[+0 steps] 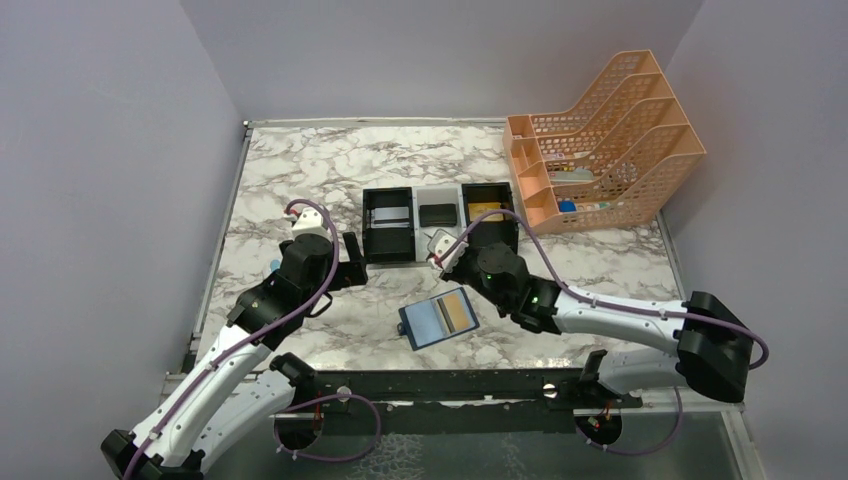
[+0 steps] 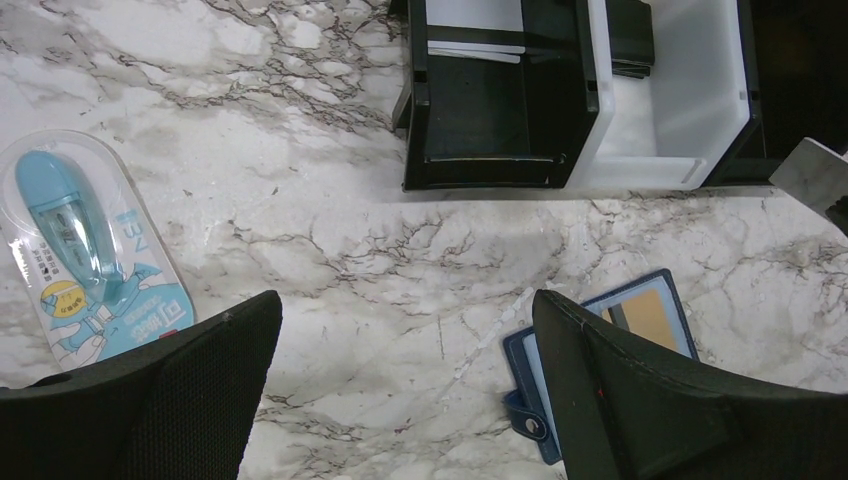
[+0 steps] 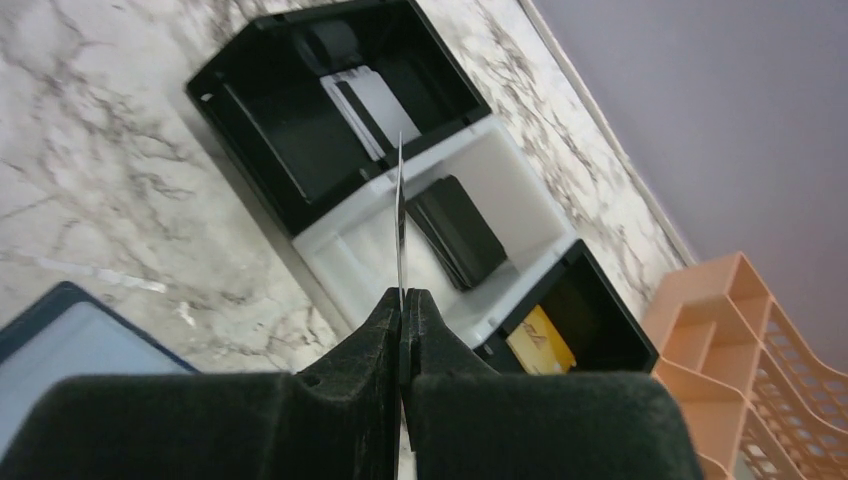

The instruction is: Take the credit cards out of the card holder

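Observation:
The navy card holder (image 1: 438, 318) lies open on the marble in front of the trays, with a gold credit card (image 1: 459, 311) in its right pocket. My right gripper (image 1: 441, 252) hovers behind it, just before the white tray, shut on a silver-grey credit card (image 3: 400, 215) that shows edge-on, pinched between the fingertips (image 3: 405, 300). My left gripper (image 2: 407, 305) is open over bare marble to the holder's left. Its right finger (image 2: 620, 390) covers part of the card holder (image 2: 530, 375), whose gold card (image 2: 652, 316) and snap tab still show.
Three box trays stand in a row behind: a black one (image 1: 372, 228) with silver cards, a white one (image 1: 438, 197) with black cards, a black one (image 1: 507, 228) with a gold card. A peach mesh rack (image 1: 600, 140) is at the back right. A blue packaged item (image 2: 80, 250) lies left.

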You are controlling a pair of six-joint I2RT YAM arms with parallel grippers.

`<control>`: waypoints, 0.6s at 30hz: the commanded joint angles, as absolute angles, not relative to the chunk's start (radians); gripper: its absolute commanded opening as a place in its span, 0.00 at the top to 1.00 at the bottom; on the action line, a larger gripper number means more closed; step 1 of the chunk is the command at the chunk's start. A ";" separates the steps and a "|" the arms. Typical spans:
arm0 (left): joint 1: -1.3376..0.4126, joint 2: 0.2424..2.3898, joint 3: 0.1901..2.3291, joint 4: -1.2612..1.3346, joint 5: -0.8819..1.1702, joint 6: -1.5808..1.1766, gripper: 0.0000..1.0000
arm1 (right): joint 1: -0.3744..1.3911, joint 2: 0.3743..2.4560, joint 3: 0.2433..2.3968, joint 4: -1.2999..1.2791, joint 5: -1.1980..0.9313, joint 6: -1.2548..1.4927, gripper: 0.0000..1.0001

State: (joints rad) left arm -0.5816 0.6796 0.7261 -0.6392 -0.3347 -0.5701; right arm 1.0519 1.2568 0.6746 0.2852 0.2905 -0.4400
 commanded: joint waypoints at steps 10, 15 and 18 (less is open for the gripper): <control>-0.576 0.654 0.716 -0.651 -0.373 -0.574 0.01 | 0.886 1.461 0.897 0.158 0.153 -0.624 0.99; -0.575 0.653 0.716 -0.651 -0.371 -0.571 0.01 | 0.852 1.590 0.996 0.104 0.152 -0.652 0.99; -0.575 0.653 0.717 -0.650 -0.368 -0.568 0.01 | 0.840 1.639 1.018 0.144 0.154 -0.665 0.99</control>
State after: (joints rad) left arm -0.5816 0.6647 0.7254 -0.6453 -0.3481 -0.5697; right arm 0.8543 1.5875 0.9771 0.1524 0.1925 -0.6239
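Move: The right gripper holds the card over the tabletop. The white middle bin with the dark cards is about 16 cm ahead, 1 cm to its left and 16 cm below. The black bin with pale cards is 12 cm to the left of the white bin, and the one with the yellow card is 12 cm to the right. The open card holder lies roughly 7 cm behind this hand. From the left gripper, the white bin is some 17 cm ahead and 21 cm right. Carry the pinched card forward with the right gripper, about 9 cm, from in front of the bins to over the white middle bin. Stay nearly level at first, then sink 2 to 3 cm towards the dark cards at the end. Roll the hand some 15 degrees, left side down, and keep the fingers shut on the card. ##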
